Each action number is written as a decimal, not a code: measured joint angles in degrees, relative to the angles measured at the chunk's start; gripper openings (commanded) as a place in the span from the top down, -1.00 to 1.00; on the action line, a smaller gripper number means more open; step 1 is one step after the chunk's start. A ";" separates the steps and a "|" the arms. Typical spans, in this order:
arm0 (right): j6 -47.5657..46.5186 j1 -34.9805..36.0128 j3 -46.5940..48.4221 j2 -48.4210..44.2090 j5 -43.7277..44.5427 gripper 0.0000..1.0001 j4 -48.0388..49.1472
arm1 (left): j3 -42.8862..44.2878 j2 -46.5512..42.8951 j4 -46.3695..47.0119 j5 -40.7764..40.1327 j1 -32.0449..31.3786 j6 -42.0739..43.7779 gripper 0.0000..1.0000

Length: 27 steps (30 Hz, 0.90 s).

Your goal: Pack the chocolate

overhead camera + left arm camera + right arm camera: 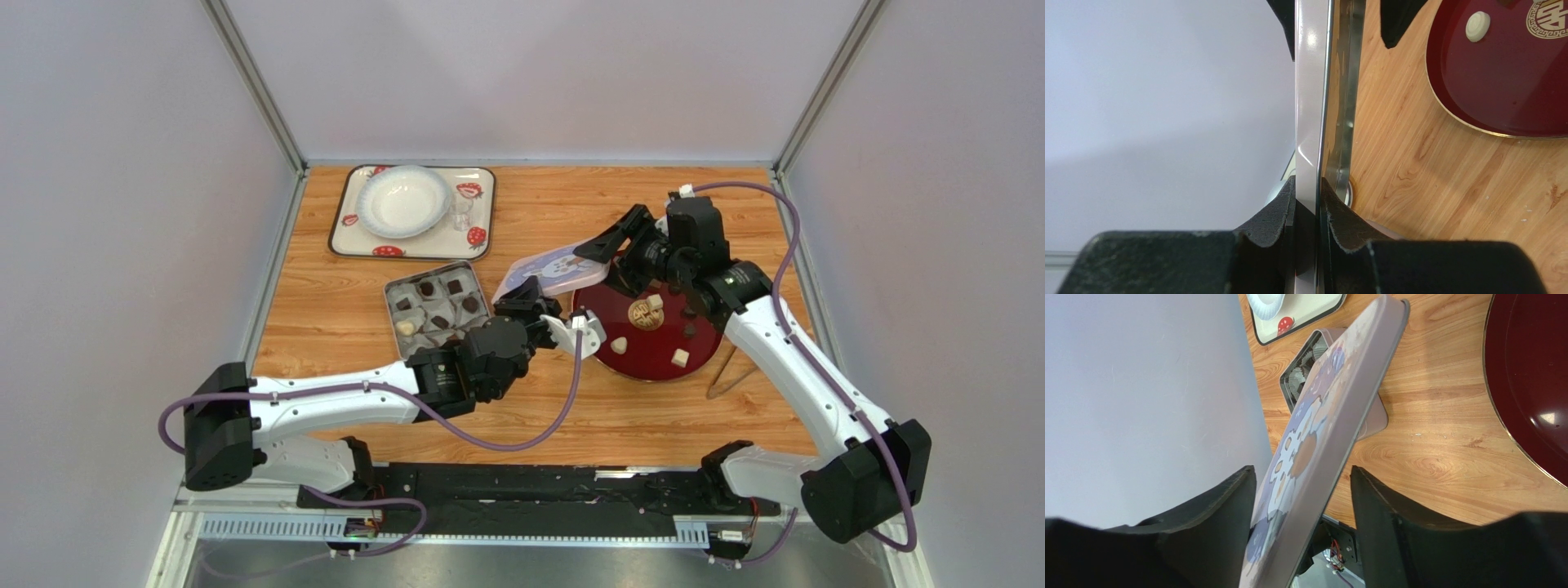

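Note:
Dark and cream chocolate fills the open square tin left of centre. A few cream pieces of chocolate lie on the dark red plate; one cream piece also shows in the left wrist view. My left gripper is shut on the edge of the tin's illustrated lid, holding it tilted above the table. My right gripper straddles the far end of the lid, jaws open; the left finger is close to the picture face, the right finger stands clear.
A strawberry-print tray with a white bowl and a small glass sits at the back left. The red plate lies just right of the lid. Grey walls enclose the wooden table on three sides.

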 measured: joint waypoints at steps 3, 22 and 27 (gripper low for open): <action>0.52 -0.13 -0.02 0.31 -0.20 -0.01 0.20 | -0.44 0.07 0.50 -0.83 -0.90 0.11 0.63; 4.28 -1.88 -0.59 1.16 -3.50 0.91 2.38 | -2.45 2.80 5.70 -6.10 -5.79 -0.74 -0.23; 4.22 -2.64 -0.66 1.09 -3.56 0.98 2.89 | -2.49 2.89 5.90 -7.63 -7.32 -4.09 -0.26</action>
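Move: The lid is upright in the left hand's grip. Its middle lies about 4 cm ahead and 4 cm right of the left hand point; from the right hand, about 2 cm back, 6 cm left and 2 cm lower, its near edge already between the open fingers. The chocolate box is roughly 16 cm left, 4 cm ahead and 22 cm below the left hand. The red plate is some 13 cm right, 2 cm ahead and 25 cm below the right hand. The lid changes hands in the air: the right fingers close from over half open and pinch its edge while that hand stays within about 1 cm, rolling slightly. Partway through that closing the left fingers start to open wide, and the left hand eases some 3 cm back, 2 cm to its right and slightly down. ##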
